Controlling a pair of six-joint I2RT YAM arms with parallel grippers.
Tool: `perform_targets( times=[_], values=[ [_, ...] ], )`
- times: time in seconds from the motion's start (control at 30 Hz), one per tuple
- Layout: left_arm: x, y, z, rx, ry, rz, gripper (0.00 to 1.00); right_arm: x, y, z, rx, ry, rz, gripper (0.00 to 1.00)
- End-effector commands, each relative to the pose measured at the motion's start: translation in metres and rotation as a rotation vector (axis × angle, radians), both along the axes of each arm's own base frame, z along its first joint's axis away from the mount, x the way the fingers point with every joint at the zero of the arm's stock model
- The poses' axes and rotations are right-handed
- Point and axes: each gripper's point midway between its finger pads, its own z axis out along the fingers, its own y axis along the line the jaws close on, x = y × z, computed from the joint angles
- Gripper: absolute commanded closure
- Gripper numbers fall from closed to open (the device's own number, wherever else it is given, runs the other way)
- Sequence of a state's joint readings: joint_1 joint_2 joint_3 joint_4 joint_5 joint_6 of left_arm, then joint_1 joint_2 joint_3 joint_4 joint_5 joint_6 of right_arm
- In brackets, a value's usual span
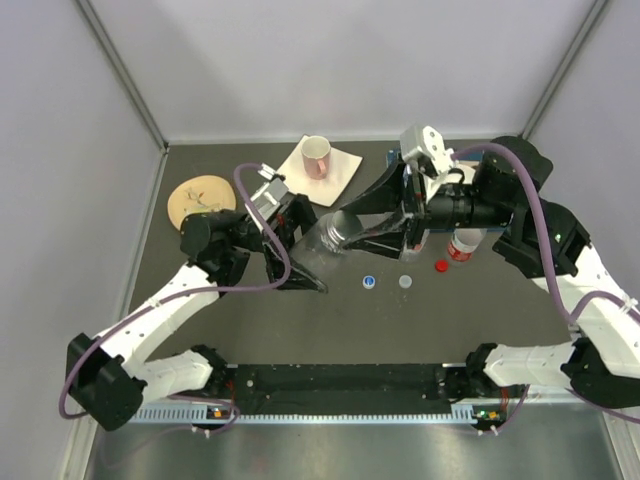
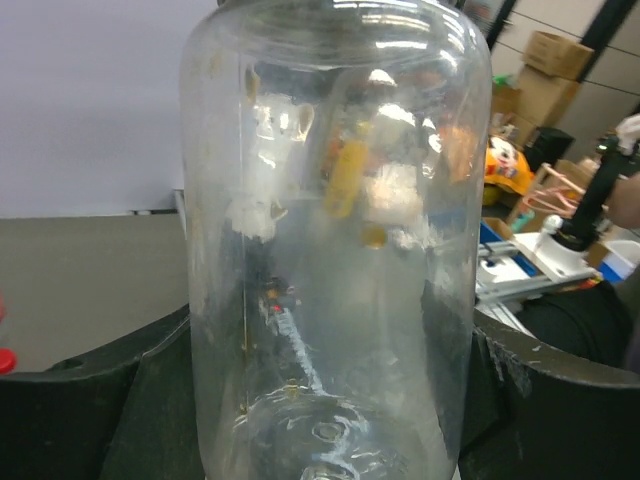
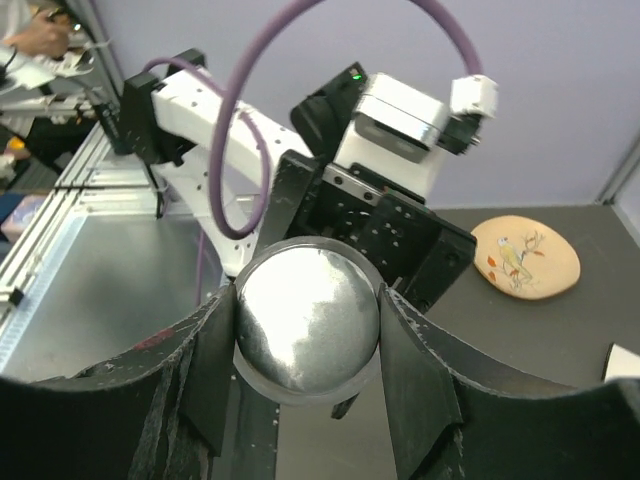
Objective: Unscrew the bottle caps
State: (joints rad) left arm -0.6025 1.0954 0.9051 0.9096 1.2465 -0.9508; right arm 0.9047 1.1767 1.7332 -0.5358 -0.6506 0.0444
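Observation:
A squat clear bottle (image 1: 322,245) hangs tilted above the table between both arms. My left gripper (image 1: 304,252) is shut on its body; in the left wrist view the bottle (image 2: 335,250) fills the frame between the black fingers (image 2: 100,400). My right gripper (image 1: 350,228) is shut on its wide greyish cap (image 3: 305,320), one finger (image 3: 420,370) on each side. Three loose caps lie on the table: blue (image 1: 369,282), white (image 1: 405,282) and red (image 1: 441,266). A slim bottle with a red label (image 1: 463,245) stands under the right arm.
A pink-lined mug (image 1: 316,156) sits on a white square plate at the back. A tan decorated plate (image 1: 200,197) lies at the back left, also in the right wrist view (image 3: 525,257). Grey walls enclose three sides.

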Motion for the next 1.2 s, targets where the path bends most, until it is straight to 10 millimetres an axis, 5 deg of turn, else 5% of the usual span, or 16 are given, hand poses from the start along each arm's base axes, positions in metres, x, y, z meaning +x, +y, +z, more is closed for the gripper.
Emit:
perform_targets(
  times=[0.0, 0.27, 0.43, 0.63, 0.93, 1.17],
  values=[
    [-0.013, 0.008, 0.016, -0.053, 0.015, -0.068, 0.54, -0.067, -0.014, -0.031, -0.081, -0.005, 0.371, 1.00],
    [-0.016, 0.010, 0.019, -0.068, 0.061, -0.139, 0.53, -0.099, -0.031, -0.021, -0.035, -0.074, 0.559, 1.00],
    [-0.016, 0.010, 0.019, -0.069, 0.059, -0.148, 0.53, -0.098, -0.031, -0.027, -0.045, -0.067, 0.563, 1.00],
    [-0.010, 0.005, 0.014, -0.041, 0.056, -0.123, 0.53, -0.089, -0.030, -0.021, -0.036, -0.093, 0.478, 1.00],
    [0.020, -0.010, -0.013, 0.033, 0.044, 0.053, 0.54, -0.073, -0.037, 0.021, 0.045, -0.150, 0.279, 1.00],
    [0.040, -0.014, -0.031, 0.097, 0.062, 0.178, 0.53, -0.037, -0.052, 0.045, 0.156, -0.175, -0.026, 1.00]
  ],
)
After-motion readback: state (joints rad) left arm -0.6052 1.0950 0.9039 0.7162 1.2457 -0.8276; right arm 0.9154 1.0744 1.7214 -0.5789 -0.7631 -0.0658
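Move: The jar's silver lid is already in the right fingers, right at that hand's point; from the left hand, which holds the jar body, it lies about 4 cm ahead, 3 cm right and 5 cm up. On the table some 42 cm below the right hand, the blue cap lies roughly 20 cm ahead and 6 cm right, the white cap level with it and about 9 cm farther right. Both hands swing back about 4 cm, twisting lid against jar, then part, left forward, right up and rightward. ##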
